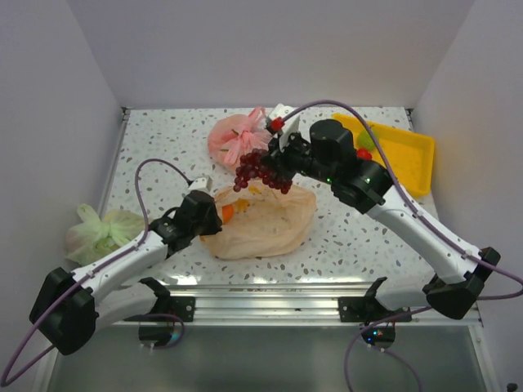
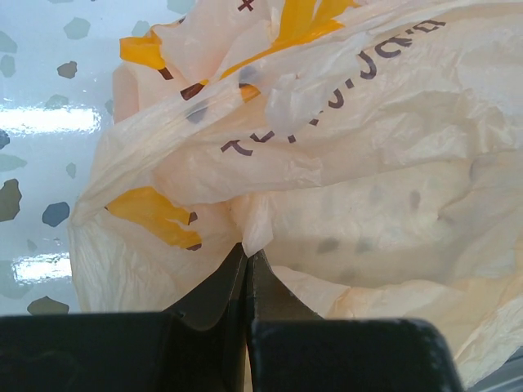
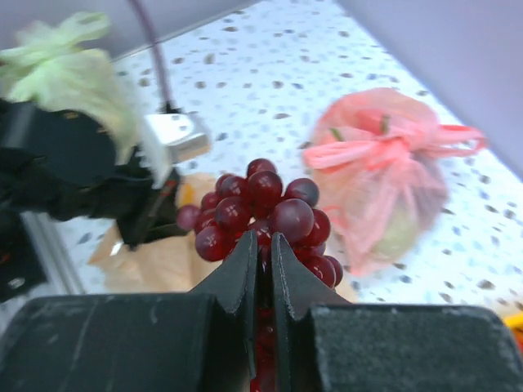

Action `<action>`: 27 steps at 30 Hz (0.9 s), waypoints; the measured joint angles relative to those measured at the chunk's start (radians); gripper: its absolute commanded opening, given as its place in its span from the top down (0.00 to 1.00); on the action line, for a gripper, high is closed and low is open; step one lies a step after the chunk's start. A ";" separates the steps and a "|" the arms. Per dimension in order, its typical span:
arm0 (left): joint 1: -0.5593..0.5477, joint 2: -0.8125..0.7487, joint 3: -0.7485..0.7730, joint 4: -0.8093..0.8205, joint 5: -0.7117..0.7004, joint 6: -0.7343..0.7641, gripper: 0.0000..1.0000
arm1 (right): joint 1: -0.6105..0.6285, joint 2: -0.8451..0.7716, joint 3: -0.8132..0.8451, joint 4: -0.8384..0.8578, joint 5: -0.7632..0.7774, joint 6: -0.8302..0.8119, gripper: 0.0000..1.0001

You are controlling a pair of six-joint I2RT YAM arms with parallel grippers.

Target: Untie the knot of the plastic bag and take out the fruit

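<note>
The peach-orange plastic bag (image 1: 261,219) lies open and slack mid-table, with an orange fruit (image 1: 230,211) showing at its left mouth. Its knot is not visible. My left gripper (image 1: 214,202) is shut on a fold of the bag's film (image 2: 255,233) at the left edge. My right gripper (image 1: 278,163) is shut on a bunch of dark purple grapes (image 1: 260,171) and holds it in the air above the bag's far edge; the grapes (image 3: 265,214) bulge out past the fingertips (image 3: 245,257) in the right wrist view. The bag (image 3: 176,261) lies below them.
A tied pink bag (image 1: 237,135) with fruit sits behind the grapes, also in the right wrist view (image 3: 384,175). A pale green bag (image 1: 102,230) lies at the left edge. A yellow tray (image 1: 404,151) at the back right holds red and green fruit (image 1: 364,147).
</note>
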 measured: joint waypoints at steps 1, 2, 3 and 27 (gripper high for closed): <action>0.000 -0.004 0.000 0.000 0.000 0.000 0.98 | -0.014 0.000 0.007 -0.001 0.034 -0.007 1.00; 0.000 -0.006 0.000 0.000 0.000 0.000 0.98 | -0.037 0.000 0.012 -0.002 0.063 -0.011 1.00; 0.000 -0.009 0.000 -0.001 0.001 0.000 0.98 | -0.066 0.000 0.015 -0.002 0.090 -0.015 1.00; 0.000 -0.043 -0.015 0.035 0.124 0.088 0.98 | -0.815 0.357 0.023 0.203 0.509 0.171 1.00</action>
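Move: The yellow box, where the held grapes are bound, lies about 41 cm to the right hand's right, 24 cm ahead and 34 cm below. The green pear inside stands some 30 cm ahead and 38 cm right; the red apple is roughly 23 cm ahead and 37 cm right. The opened bag lies almost straight below. From the left hand, the box is about 28 cm ahead, 54 cm right and 6 cm below. Right hand swings the held grapes about 37 cm right and 24 cm forward over the yellow box, turning clockwise. ##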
